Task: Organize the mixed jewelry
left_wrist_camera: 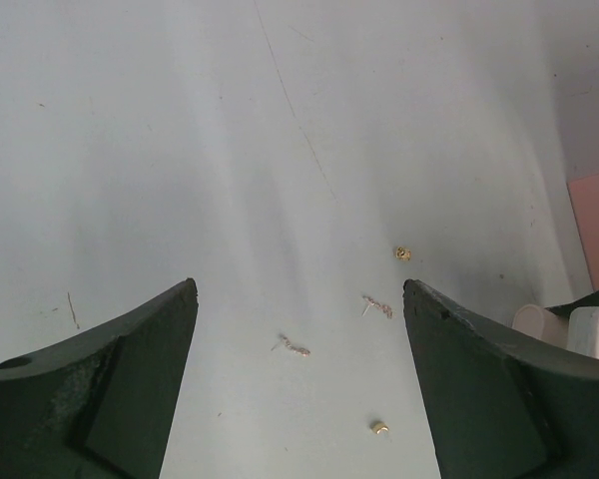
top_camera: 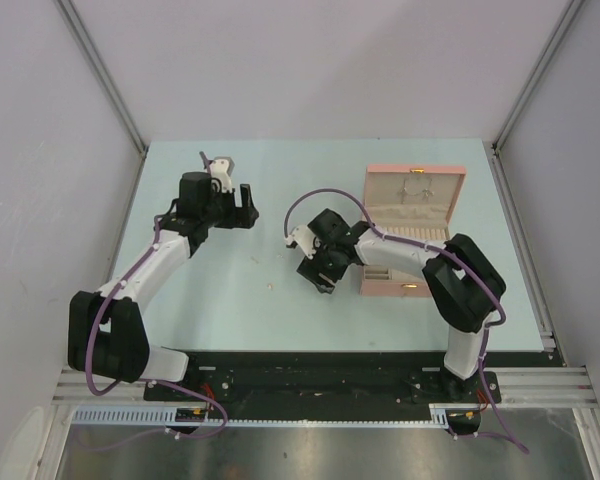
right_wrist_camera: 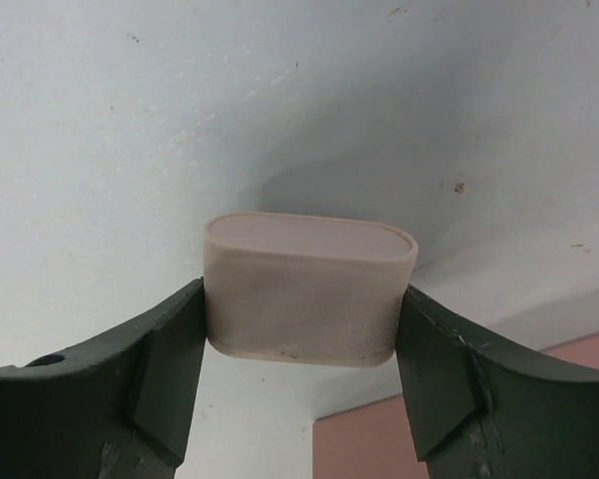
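A small cream rectangular piece [right_wrist_camera: 309, 299] with rounded corners stands between the fingers of my right gripper [right_wrist_camera: 301, 289], and both fingers press its short sides, so the gripper is shut on it. In the top view this gripper [top_camera: 320, 272] points down at the table just left of the pink box and hides the piece. My left gripper [left_wrist_camera: 299, 284] hangs open over bare table with nothing between its fingers. Beyond and between its fingers lie tiny pieces of the mixed jewelry: a gold bead [left_wrist_camera: 403, 253], two thin pale earrings [left_wrist_camera: 377, 306] [left_wrist_camera: 296, 347], and a small gold piece [left_wrist_camera: 379, 428].
The pink jewelry box [top_camera: 410, 230] lies open at the right of the table, lid back, close to the right arm. Its corner [right_wrist_camera: 459, 419] shows under the right gripper. The left gripper [top_camera: 242, 200] is at the back left. A pale speck [top_camera: 271, 287] lies between the arms.
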Robot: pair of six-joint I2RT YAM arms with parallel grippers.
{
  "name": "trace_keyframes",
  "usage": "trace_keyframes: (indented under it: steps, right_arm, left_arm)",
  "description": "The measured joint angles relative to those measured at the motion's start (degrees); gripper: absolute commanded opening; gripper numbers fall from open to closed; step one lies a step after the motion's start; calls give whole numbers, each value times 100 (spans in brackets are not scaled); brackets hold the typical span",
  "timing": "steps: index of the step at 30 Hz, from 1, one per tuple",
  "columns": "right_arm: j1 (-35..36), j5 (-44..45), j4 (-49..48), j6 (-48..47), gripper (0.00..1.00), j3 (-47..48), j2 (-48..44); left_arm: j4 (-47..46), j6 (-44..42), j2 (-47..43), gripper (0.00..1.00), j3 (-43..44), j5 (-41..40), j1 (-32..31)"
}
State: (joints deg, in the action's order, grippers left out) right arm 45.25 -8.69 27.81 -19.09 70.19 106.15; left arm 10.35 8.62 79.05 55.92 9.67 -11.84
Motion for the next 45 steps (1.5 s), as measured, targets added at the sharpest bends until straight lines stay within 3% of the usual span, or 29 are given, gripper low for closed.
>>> trace_keyframes:
  steps: [7,14,24,33,45]
  right_arm:
    - [35,208,791,-520,56,433,-376]
    - [-166,284,1683,-1436,59,872,-1408]
    - [-2009,28,2758,-2750,64,979,-2562]
    - [-3698,-332,3770,-3901,58,979,-2710]
    - [-4474,-535,4028,-5145,46,334,-2785]
  left_arm:
    - [-7,-9,0,88,0,236,31]
    - [-24,-68,4,88,0,632,35]
    - [-37,-232,107,88,0,1034,35]
    - [-39,-417,208,88,0,1169,37]
    - [-48,-520,232,88,0,1167,37]
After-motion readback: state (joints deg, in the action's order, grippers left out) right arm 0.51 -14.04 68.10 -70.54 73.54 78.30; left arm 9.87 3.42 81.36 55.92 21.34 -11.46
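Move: The beige block is already pinched in the right gripper, low over the table. The jewelry box's narrow right compartment lies about 30 cm to its right and 4 cm ahead. On the way there stand the small ring rolls, 14 cm right and 5 ahead, and the dotted pad, some 22 cm right and 4 ahead. From the left gripper that compartment is roughly 47 cm right, 8 cm back and 13 below. Keep the right fingers shut on the block's sides and lift it off the table, nearly 18 cm at the highest, swinging right across the jewelry box for about 29 cm. Ease down the last 4 cm over the box's right side while the wrist tips about 10 degrees, bringing the fingers nearer to straight down. Let the empty left gripper swing slightly right and clockwise, fingers open. ##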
